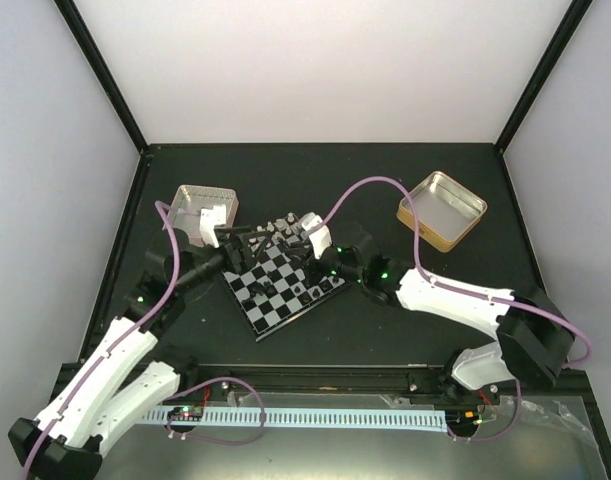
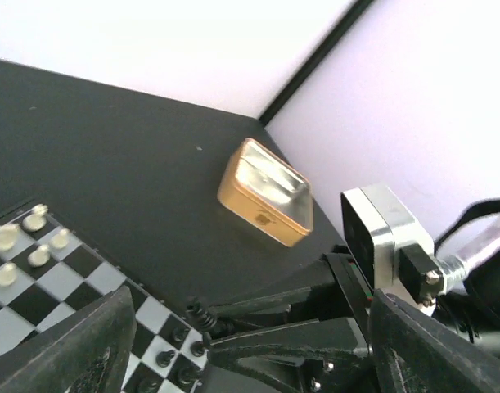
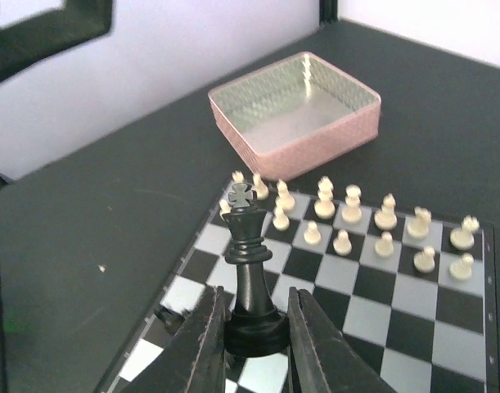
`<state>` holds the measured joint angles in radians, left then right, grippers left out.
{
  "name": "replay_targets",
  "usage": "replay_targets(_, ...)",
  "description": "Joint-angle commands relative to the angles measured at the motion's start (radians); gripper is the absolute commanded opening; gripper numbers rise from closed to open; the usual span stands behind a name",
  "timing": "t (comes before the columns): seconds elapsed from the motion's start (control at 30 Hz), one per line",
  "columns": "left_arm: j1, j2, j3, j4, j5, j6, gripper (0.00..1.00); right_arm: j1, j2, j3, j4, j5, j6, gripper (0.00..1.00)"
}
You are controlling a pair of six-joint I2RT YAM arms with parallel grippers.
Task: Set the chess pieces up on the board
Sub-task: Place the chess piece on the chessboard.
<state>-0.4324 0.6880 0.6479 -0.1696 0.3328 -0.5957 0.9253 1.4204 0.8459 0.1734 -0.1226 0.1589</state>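
Observation:
The board [image 1: 285, 290] lies at mid-table, turned at an angle. My right gripper [image 3: 254, 332] is shut on the base of a black king [image 3: 250, 254] and holds it upright over the board's far half. Pale chess pieces [image 3: 348, 221] stand in two rows on the far side. In the top view the right gripper [image 1: 295, 240] is over the board's far corner. My left gripper [image 1: 243, 240] is open and empty close beside it. Its fingers [image 2: 78, 352] spread wide around a view of several black pieces [image 2: 164, 356] and the right gripper's fingers [image 2: 299, 327].
A pink tin [image 1: 205, 207] stands open just left of the board's far corner, also seen in the right wrist view [image 3: 295, 110]. A gold tin [image 1: 442, 208] stands open at the back right, also in the left wrist view [image 2: 266, 192]. The two wrists are close together.

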Motion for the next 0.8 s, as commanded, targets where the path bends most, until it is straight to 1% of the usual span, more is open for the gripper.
replay_targets(0.0,0.017,0.035,0.113,-0.079,0.166,0.034,0.75,0.004,-0.069,0.055,0.002,-0.066,-0.033,0.11)
replay_targets(0.23,0.024,0.074,0.200,-0.147,0.244,0.021,0.63,0.004,-0.137,0.069,-0.015,-0.133,-0.056,0.12)
replay_targets(0.3,0.023,0.085,0.200,-0.144,0.267,0.004,0.57,0.004,-0.148,0.069,-0.013,-0.146,-0.065,0.12)
replay_targets(0.37,0.024,0.093,0.193,-0.115,0.311,-0.014,0.49,0.004,-0.157,0.068,-0.012,-0.165,-0.077,0.12)
replay_targets(0.43,0.024,0.100,0.190,-0.083,0.346,-0.037,0.44,0.004,-0.162,0.069,-0.015,-0.177,-0.093,0.12)
replay_targets(0.57,0.027,0.121,0.197,-0.081,0.363,-0.044,0.41,0.004,-0.174,0.060,-0.020,-0.202,-0.122,0.12)
replay_targets(0.67,0.026,0.134,0.190,-0.075,0.372,-0.043,0.34,0.004,-0.179,0.061,-0.029,-0.213,-0.132,0.12)
replay_targets(0.77,0.026,0.137,0.181,-0.073,0.370,-0.041,0.32,0.004,-0.185,0.056,-0.022,-0.213,-0.129,0.12)
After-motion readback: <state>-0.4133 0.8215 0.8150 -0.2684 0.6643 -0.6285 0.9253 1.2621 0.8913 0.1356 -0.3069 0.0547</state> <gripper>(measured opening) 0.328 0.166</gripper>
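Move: The black king stands upright in the right hand, held by its base, its middle some 2 cm above, 1 ahead and 1 left of that hand's point. From the left hand it lies about 5 cm right, 3 ahead and 7 lower. The left hand is in turn roughly 6 cm left of, 2 behind and 9 above the right. The chessboard's centre is some 6 cm ahead, 4 right and 28 below the left hand. The black king, still pinched by its base, is raised about 8 cm by the right hand, which also draws back about 4 cm and turns slightly counter-clockwise. The left hand meets the king's crown from above, going right and rising before easing down a little, and drawing back slightly; it turns some 15 degrees clockwise as its wide-open fingers close around the crown to about a third open. ##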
